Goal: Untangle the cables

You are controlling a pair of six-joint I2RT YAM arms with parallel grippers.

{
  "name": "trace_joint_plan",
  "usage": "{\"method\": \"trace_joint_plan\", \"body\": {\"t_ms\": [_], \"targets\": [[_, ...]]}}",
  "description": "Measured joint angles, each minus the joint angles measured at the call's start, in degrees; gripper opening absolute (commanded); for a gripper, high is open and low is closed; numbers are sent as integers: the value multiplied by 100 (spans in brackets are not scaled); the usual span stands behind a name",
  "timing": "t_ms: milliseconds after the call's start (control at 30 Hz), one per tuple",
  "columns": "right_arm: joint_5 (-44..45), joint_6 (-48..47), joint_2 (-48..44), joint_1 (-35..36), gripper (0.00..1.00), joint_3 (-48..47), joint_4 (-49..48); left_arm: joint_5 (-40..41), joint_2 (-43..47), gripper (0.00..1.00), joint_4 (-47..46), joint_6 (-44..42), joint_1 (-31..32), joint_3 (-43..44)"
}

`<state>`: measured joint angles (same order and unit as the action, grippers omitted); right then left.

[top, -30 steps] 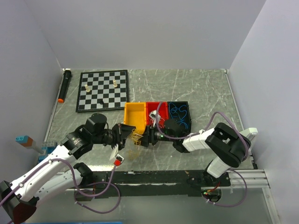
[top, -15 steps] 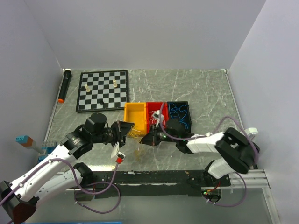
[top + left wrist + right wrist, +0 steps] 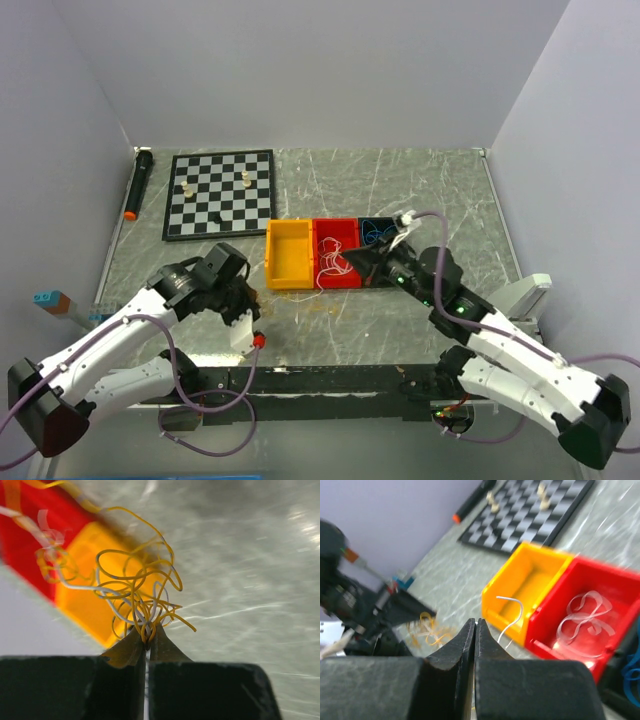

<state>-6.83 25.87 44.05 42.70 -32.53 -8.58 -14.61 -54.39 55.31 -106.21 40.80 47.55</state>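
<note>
My left gripper (image 3: 148,632) is shut on a curly yellow-tan cable (image 3: 135,580), and a white strand (image 3: 85,586) runs through that tangle. In the top view it (image 3: 247,300) hovers left of the bins. My right gripper (image 3: 475,623) is shut on a thin white cable (image 3: 514,614) that curls up in front of the yellow bin (image 3: 530,577). From above, this gripper (image 3: 352,261) is over the red bin (image 3: 335,232) with the white cable (image 3: 328,272) hanging from it. A blue cable (image 3: 378,233) lies in the dark bin.
Yellow (image 3: 288,255), red and dark (image 3: 392,222) bins stand in a row mid-table. A chessboard (image 3: 220,193) with a few pieces lies at the back left, an orange-tipped black marker (image 3: 137,185) beside it. White loops (image 3: 585,615) lie in the red bin.
The right gripper shut on the white cable and pulled back right and upward over the red bin. The left gripper drew back left with the yellow-tan tangle, so the two grippers moved apart.
</note>
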Motion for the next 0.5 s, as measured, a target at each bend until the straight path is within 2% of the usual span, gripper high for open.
{"method": "trace_joint_plan", "body": {"t_ms": [233,500], "targets": [[343,-437,-675,-11,0,-756,881,96,31,8,586,507,0,-404],[573,-887,-1025,-9,0,-1615,1871,57,227,3,291,691,2,-997]]}}
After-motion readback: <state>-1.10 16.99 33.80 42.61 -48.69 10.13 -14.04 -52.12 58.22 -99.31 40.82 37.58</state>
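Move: The right hand pinches the white cable near its end; the yellow tangle lies about 18 cm to its left, 5 cm back and 13 cm below, with the red box some 7 cm ahead, 1 cm left and 22 cm below, and the yellow box 10 cm to the red one's left, level with it. For the left hand the tangle hangs from its fingers, 4 cm below and 2 cm right; the yellow box is 9 cm ahead, 7 cm right, 11 cm below. Both hands pull apart with grippers still shut: the right one keeps hold of the white cable and climbs about 10 cm, also drifting some 5 cm right, away from the tangle, its fingertips tipping up about 10 degrees. The left one keeps its pinch on the yellow tangle and carries it down about 6 cm, back and left some 4 cm each, its fingertips swinging slightly back towards the base. ##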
